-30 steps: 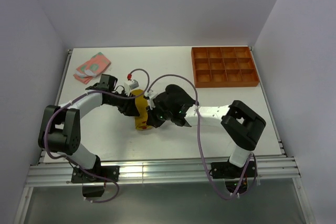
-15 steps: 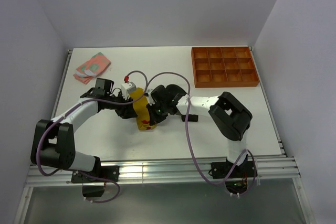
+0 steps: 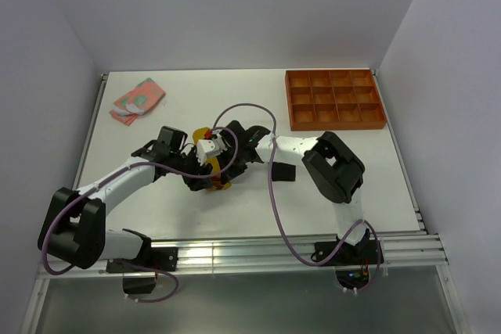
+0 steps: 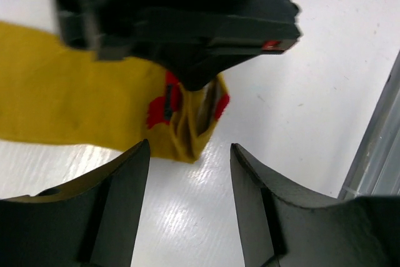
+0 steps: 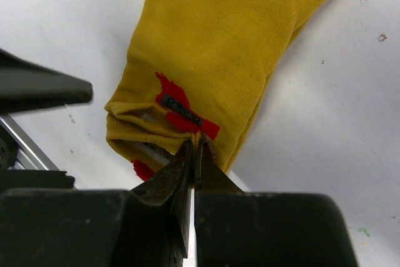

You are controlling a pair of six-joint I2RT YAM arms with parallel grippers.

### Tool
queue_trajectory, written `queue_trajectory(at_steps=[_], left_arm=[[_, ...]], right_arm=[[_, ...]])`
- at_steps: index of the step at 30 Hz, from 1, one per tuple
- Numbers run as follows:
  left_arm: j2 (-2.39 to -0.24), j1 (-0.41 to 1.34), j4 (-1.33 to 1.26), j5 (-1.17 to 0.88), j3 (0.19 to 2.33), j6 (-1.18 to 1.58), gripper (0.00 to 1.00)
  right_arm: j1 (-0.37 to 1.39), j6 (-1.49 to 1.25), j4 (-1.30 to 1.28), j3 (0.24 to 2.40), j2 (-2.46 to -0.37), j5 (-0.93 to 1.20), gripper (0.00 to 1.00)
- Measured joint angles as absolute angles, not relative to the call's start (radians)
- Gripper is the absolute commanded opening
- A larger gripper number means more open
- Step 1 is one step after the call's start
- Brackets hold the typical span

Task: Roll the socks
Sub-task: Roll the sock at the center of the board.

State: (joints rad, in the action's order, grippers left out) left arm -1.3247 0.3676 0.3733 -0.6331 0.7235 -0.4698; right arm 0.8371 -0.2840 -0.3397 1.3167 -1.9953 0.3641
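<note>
The mustard-yellow sock (image 5: 219,42) lies flat on the white table, its cuff with a red tag toward the near edge. My right gripper (image 5: 195,145) is shut on that cuff, pinching a fold of fabric beside the tag. My left gripper (image 4: 189,157) stands open just short of the same cuff end, with only bare table between its fingers. From above, both grippers crowd over the yellow sock (image 3: 213,171) at the table's middle and hide most of it. The pink sock with green patches (image 3: 137,99) lies at the back left. A black sock shows beside my right arm.
The orange tray with square compartments (image 3: 334,99) sits at the back right. A metal rail (image 3: 235,254) runs along the near edge, close to the left gripper's right side. Purple cables (image 3: 274,193) loop over both arms.
My left gripper has opened wider and swung round to the sock's cuff end. The right arm has pulled in toward the left, still pinching the cuff.
</note>
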Motion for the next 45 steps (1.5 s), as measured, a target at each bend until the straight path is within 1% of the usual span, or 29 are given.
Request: queue_trajectory(at_steps=[3,15,21,26,30,32,35,36,38,39,41,42,45], left_arm=[[-1.335,0.392,0.368,-0.622,0.722,-0.487,0.61],[-1.438,0.39,0.323,-0.62,0.722,-0.504,0.6],[-1.455,0.39,0.294,-0.643,0.722,-0.49,0.57],[-1.474,0.39,0.277,-0.659,0.722,-0.474,0.52],[-1.477,0.39,0.263,-0.671,0.719,-0.453,0.42],[-1.477,0.39,0.252,-0.677,0.709,-0.444,0.34],[-1.477,0.389,0.244,-0.677,0.696,-0.424,0.25],[-1.477,0.389,0.244,-0.677,0.695,-0.424,0.2],[-1.477,0.384,0.249,-0.679,0.696,-0.424,0.16],[-1.48,0.381,0.255,-0.682,0.698,-0.425,0.09],[-1.493,0.374,0.275,-0.692,0.712,-0.435,0.03],[-1.504,0.369,0.289,-0.698,0.724,-0.443,0.0],[-1.539,0.353,0.331,-0.724,0.759,-0.477,0.0]], right_arm=[[0.837,-0.284,-0.34,1.317,-1.996,0.364,0.0],[0.837,-0.291,-0.34,1.317,-1.996,0.364,0.0],[0.837,-0.294,-0.34,1.317,-1.996,0.364,0.0],[0.837,-0.303,-0.338,1.316,-1.996,0.364,0.0],[0.835,-0.316,-0.334,1.315,-1.996,0.364,0.0],[0.834,-0.324,-0.323,1.308,-1.996,0.365,0.0],[0.833,-0.339,-0.305,1.299,-1.996,0.369,0.0],[0.833,-0.344,-0.299,1.297,-1.996,0.371,0.0],[0.833,-0.352,-0.286,1.29,-1.996,0.373,0.0],[0.833,-0.357,-0.281,1.288,-1.995,0.374,0.0],[0.833,-0.364,-0.277,1.287,-1.995,0.375,0.0],[0.833,-0.368,-0.277,1.287,-1.995,0.374,0.0],[0.833,-0.381,-0.271,1.285,-1.995,0.368,0.01]])
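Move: The sock's folded-over near end lies between the left hand's open fingertips, about 2 cm to this hand's right, level fore and aft and some 4 cm below. The flat rest of the yellow sock is centred about 8 cm ahead of the left hand and 1 cm right, 5 cm below. From the right hand, whose shut fingers still pinch that end, the fold's middle is some 2 cm to the left, level with it and at its height. The sock's folded end stays pinched by the right hand, almost still but for a slight shift left and a small turn late on. Beside it the left hand sinks about 3.5 cm onto the fold, easing some 1 cm right towards the right fingers, then closes from over half open to nearly shut, pinching the fold's left part; its wrist tips about 10 degrees near the end. ##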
